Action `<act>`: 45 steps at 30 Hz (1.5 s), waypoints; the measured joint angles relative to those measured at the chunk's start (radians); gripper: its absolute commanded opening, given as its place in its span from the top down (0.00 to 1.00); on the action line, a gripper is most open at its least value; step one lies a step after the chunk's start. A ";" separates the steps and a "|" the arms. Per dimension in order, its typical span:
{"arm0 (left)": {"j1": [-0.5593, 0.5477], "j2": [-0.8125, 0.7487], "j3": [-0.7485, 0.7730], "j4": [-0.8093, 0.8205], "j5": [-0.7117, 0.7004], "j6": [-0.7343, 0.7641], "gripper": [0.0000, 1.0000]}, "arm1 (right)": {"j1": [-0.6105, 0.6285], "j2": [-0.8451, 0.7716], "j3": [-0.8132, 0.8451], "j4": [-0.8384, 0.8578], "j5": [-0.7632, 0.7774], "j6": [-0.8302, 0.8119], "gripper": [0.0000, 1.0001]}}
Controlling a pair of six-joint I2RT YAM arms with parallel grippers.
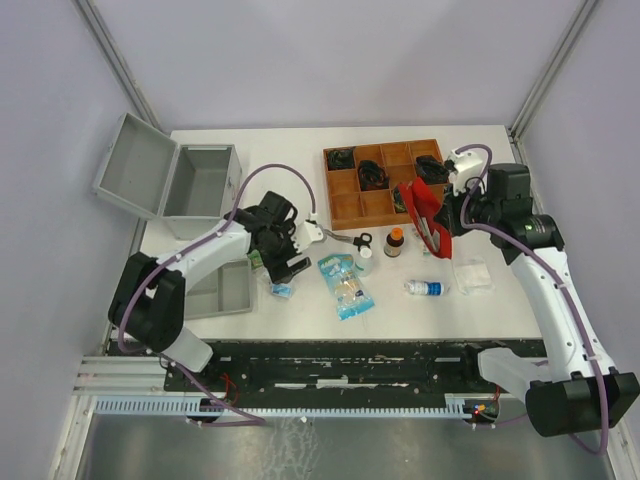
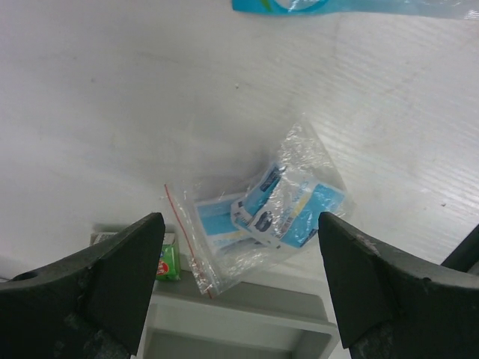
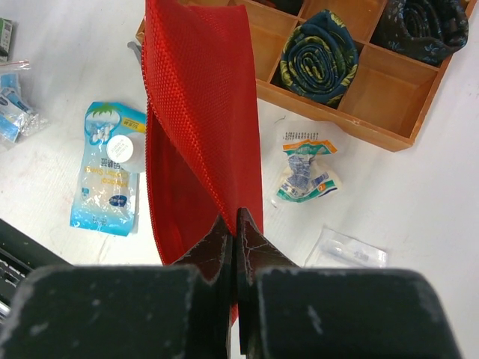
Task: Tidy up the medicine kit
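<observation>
The medicine kit (image 1: 205,180) is a silver-grey metal case at the back left, with its lid (image 1: 135,165) swung open. My left gripper (image 1: 284,272) hangs open over a clear zip bag of blue sachets (image 2: 262,213), its fingers (image 2: 112,277) standing wide on either side without touching it. The bag's corner overlaps the rim of a grey tray (image 2: 239,307). Above the table's right side, my right gripper (image 3: 236,224) is shut on the edge of a red mesh pouch (image 3: 202,127), which hangs unzipped (image 1: 425,215).
A brown wooden compartment tray (image 1: 385,180) holds dark rolled patterned cloths. On the table lie a blue packet (image 1: 345,285), a brown bottle (image 1: 395,242), a white bottle (image 1: 365,258), a lying bottle (image 1: 428,288), a gauze packet (image 1: 472,272) and scissors (image 1: 355,240). A green packet (image 2: 168,258) sits by the grey tray.
</observation>
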 measured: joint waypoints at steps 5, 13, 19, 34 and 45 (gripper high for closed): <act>0.074 0.074 0.064 -0.071 0.007 0.001 0.10 | 0.000 -0.016 -0.009 0.006 -0.014 -0.007 0.99; 0.121 0.187 0.113 -0.164 0.039 0.045 0.22 | 0.000 -0.021 -0.013 0.011 -0.039 -0.007 0.99; 0.123 0.260 0.154 -0.202 0.083 0.073 0.46 | 0.000 -0.021 -0.016 0.011 -0.043 -0.007 0.99; 0.124 0.223 0.154 -0.220 0.181 0.087 0.93 | 0.017 0.002 -0.022 0.014 -0.061 -0.005 0.99; -0.003 -0.120 0.306 -0.083 0.323 -0.071 0.92 | 0.230 0.096 0.021 0.094 0.048 0.061 0.99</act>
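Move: The blue-and-white sachet bag lies about 2 cm back and 3 cm left of the left hand, some 4 cm below it. The green packet is about 3 cm ahead and 8 cm left of this hand; the swab bag sits roughly 12 cm right and 3 cm back. From the right hand, which holds the red pouch open, the sachet bag lies about 31 cm left, 6 cm back and 22 cm down; the brown bottle stands some 7 cm left and 2 cm ahead. Down about 4 cm and left 3 cm goes the open left hand onto the sachet bag, its fingertips swinging back nearly 20 degrees; the fingers shut and pinch the bag near its middle, then it rises some 16 cm, untilting and swinging right towards the red pouch. The right hand keeps its grip on the pouch, nearly still until late, then carries it left about 6 cm with a slight counter-clockwise turn. ##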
